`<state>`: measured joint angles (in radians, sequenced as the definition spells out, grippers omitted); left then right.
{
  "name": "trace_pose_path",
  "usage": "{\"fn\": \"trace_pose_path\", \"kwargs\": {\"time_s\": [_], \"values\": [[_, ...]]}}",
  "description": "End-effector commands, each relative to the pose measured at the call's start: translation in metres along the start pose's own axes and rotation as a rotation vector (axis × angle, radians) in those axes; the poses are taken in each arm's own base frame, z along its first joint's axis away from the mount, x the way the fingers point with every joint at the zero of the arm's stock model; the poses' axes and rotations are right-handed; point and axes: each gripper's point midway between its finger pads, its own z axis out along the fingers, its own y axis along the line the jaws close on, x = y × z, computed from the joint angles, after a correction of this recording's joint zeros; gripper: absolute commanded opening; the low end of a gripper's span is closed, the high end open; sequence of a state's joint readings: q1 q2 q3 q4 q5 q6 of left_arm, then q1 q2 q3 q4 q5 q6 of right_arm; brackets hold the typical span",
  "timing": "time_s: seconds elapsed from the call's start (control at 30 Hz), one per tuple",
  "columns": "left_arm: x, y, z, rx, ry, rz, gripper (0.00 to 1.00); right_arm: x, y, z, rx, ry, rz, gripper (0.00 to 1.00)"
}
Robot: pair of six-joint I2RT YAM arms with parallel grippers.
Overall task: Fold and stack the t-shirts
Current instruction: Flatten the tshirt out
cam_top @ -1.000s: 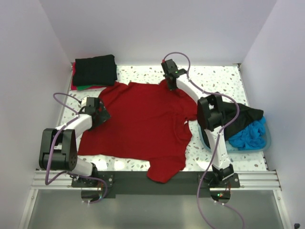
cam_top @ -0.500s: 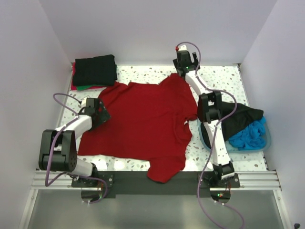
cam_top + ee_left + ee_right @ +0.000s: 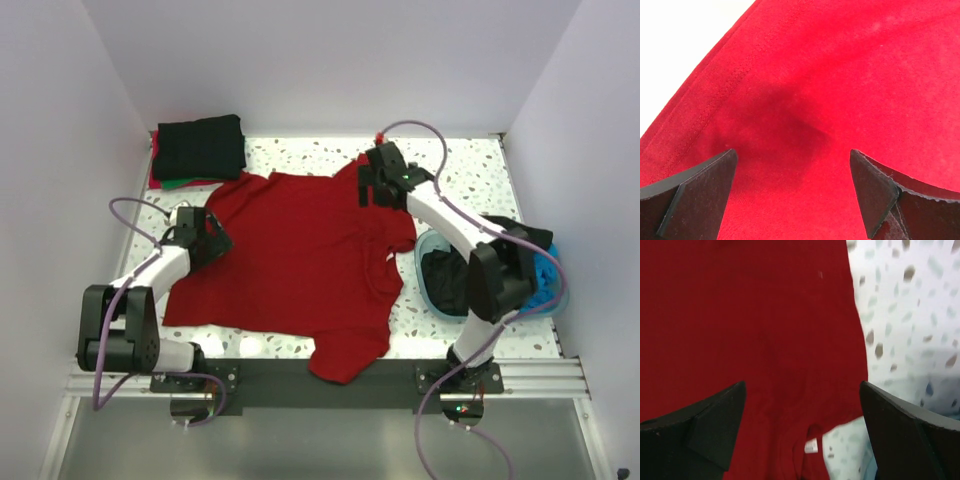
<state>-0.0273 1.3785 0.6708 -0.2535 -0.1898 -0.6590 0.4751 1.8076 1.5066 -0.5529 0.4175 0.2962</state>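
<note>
A dark red t-shirt (image 3: 300,255) lies spread flat across the middle of the table, one sleeve hanging over the near edge. My left gripper (image 3: 208,240) is open at the shirt's left edge, low over the red cloth (image 3: 840,75) beside a stitched hem. My right gripper (image 3: 373,188) is open above the shirt's far right corner, nothing between its fingers. Below the right gripper (image 3: 802,390) are the red cloth (image 3: 740,315) and a small white label (image 3: 811,445). A folded black t-shirt (image 3: 200,145) tops a stack with a green one (image 3: 185,184) at the back left.
A translucent teal basin (image 3: 426,278) at the right edge holds a black shirt (image 3: 447,280) and a blue shirt (image 3: 545,272); the right arm's elbow hangs over it. White walls close in the speckled table (image 3: 470,170) on three sides.
My right gripper opened and let go of the red shirt's far corner, moved toward the back wall, then came back higher over the shirt. Its elbow swung right over the basin. The left arm stayed put.
</note>
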Motion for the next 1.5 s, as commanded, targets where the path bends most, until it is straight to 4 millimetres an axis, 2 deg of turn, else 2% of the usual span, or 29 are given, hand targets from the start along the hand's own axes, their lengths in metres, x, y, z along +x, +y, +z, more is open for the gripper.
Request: {"fn": "trace_pose_path", "kwargs": {"time_s": [0.0, 0.07, 0.13, 0.17, 0.23, 0.37, 0.4, 0.43, 0.47, 0.5, 0.53, 0.57, 0.67, 0.8, 0.9, 0.93, 0.97, 1.0, 1.03, 1.07, 1.1, 1.13, 1.17, 1.27, 1.3, 1.33, 1.4, 1.43, 1.47], "values": [[-0.007, -0.005, -0.008, 0.038, -0.021, 0.011, 1.00, 0.062, -0.001, 0.008, -0.042, 0.159, 0.188, 0.99], [-0.011, -0.007, -0.010, 0.046, -0.029, 0.008, 1.00, 0.075, -0.002, 0.011, -0.039, 0.199, 0.172, 0.99], [-0.013, -0.010, -0.010, 0.052, -0.032, 0.003, 1.00, 0.092, 0.003, 0.024, -0.070, 0.252, 0.170, 0.99], [-0.014, -0.010, -0.010, 0.053, -0.033, 0.002, 1.00, 0.088, 0.004, 0.034, -0.095, 0.233, 0.184, 0.99], [-0.016, -0.013, -0.008, 0.059, -0.036, -0.001, 1.00, 0.104, 0.003, 0.053, -0.095, 0.297, 0.201, 0.99], [-0.017, -0.012, -0.002, 0.039, -0.026, 0.007, 1.00, 0.108, -0.009, 0.084, -0.061, 0.328, 0.212, 0.99], [-0.017, -0.012, -0.001, 0.036, -0.025, 0.006, 1.00, 0.100, -0.010, 0.090, -0.056, 0.316, 0.214, 0.99], [-0.016, -0.012, 0.001, 0.032, -0.020, 0.005, 1.00, 0.107, -0.012, 0.101, -0.043, 0.338, 0.204, 0.99], [-0.016, -0.013, 0.002, 0.033, -0.019, 0.004, 1.00, 0.096, -0.014, 0.109, -0.049, 0.319, 0.199, 0.99], [-0.014, -0.014, 0.005, 0.035, -0.008, 0.005, 1.00, 0.093, -0.016, 0.115, -0.048, 0.318, 0.201, 0.99], [-0.016, -0.016, 0.007, 0.043, -0.014, 0.004, 1.00, 0.101, -0.020, 0.126, -0.044, 0.350, 0.207, 0.99], [-0.016, -0.018, 0.009, 0.046, -0.012, 0.002, 1.00, 0.089, -0.019, 0.131, -0.050, 0.326, 0.219, 0.98], [-0.011, -0.022, 0.020, 0.053, 0.022, 0.007, 1.00, 0.072, -0.017, 0.155, -0.073, 0.294, 0.216, 0.99], [-0.017, -0.030, 0.031, 0.057, 0.025, 0.007, 1.00, 0.057, -0.027, 0.173, -0.027, 0.287, 0.177, 0.99], [-0.015, -0.037, 0.039, 0.077, 0.048, 0.008, 1.00, 0.042, -0.031, 0.189, -0.041, 0.266, 0.223, 0.99], [-0.021, -0.044, 0.040, 0.096, 0.037, 0.007, 1.00, 0.041, -0.034, 0.190, -0.028, 0.274, 0.233, 0.99], [-0.021, -0.047, 0.042, 0.104, 0.044, 0.007, 1.00, 0.024, -0.037, 0.191, -0.027, 0.242, 0.244, 0.99], [-0.024, -0.050, 0.045, 0.106, 0.047, 0.007, 1.00, 0.028, -0.036, 0.197, -0.029, 0.252, 0.240, 0.99], [-0.025, -0.053, 0.047, 0.112, 0.050, 0.007, 1.00, 0.022, -0.037, 0.199, -0.031, 0.243, 0.242, 0.99], [-0.026, -0.057, 0.047, 0.125, 0.057, 0.005, 1.00, 0.007, -0.037, 0.202, -0.044, 0.214, 0.249, 0.99], [-0.027, -0.061, 0.048, 0.136, 0.060, 0.006, 1.00, 0.009, -0.034, 0.209, -0.066, 0.222, 0.246, 0.99], [-0.028, -0.063, 0.046, 0.147, 0.062, 0.006, 1.00, 0.011, -0.034, 0.210, -0.063, 0.239, 0.243, 0.99], [-0.027, -0.066, 0.044, 0.161, 0.069, 0.001, 1.00, -0.007, -0.033, 0.208, -0.074, 0.205, 0.240, 0.99], [-0.038, -0.070, 0.022, 0.181, 0.019, 0.003, 1.00, -0.027, -0.031, 0.195, -0.105, 0.167, 0.226, 0.99], [-0.045, -0.068, 0.006, 0.185, -0.010, 0.000, 1.00, -0.037, -0.032, 0.187, -0.113, 0.143, 0.226, 0.99], [-0.049, -0.064, -0.001, 0.170, -0.026, -0.004, 1.00, -0.056, -0.034, 0.170, -0.122, 0.102, 0.228, 0.99], [-0.059, -0.050, -0.023, 0.108, -0.066, -0.028, 1.00, -0.063, -0.033, 0.150, -0.141, 0.085, 0.213, 0.99], [-0.060, -0.044, -0.031, 0.087, -0.075, -0.034, 1.00, -0.089, -0.031, 0.121, -0.164, 0.014, 0.197, 0.99], [-0.062, -0.035, -0.037, 0.048, -0.092, -0.062, 1.00, -0.081, -0.030, 0.113, -0.156, 0.024, 0.179, 0.99]]}}
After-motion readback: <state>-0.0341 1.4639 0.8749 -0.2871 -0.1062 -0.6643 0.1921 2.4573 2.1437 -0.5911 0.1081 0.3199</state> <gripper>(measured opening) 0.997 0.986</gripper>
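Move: Some 2 cm over the red t-shirt, the left hand has the shirt's middle about 17 cm to its right and 3 cm nearer the base; the folded stack lies 30 cm ahead and 9 cm to its left. For the right hand, the shirt lies 13 cm below, its middle roughly 21 cm left and 16 cm back. The shirt's far-right corner is about 15 cm ahead and 2 cm left, its white tag 16 cm back and 4 cm right. Sinking about 13 cm and easing back, the right hand tips its open fingers down onto the shirt's right part, then pushes the cloth forward roughly 20 cm, drifting slightly right, and backs off a little. The left dips to the cloth, pushes it forward about 7 cm, also open, then lifts away and draws back slightly. ##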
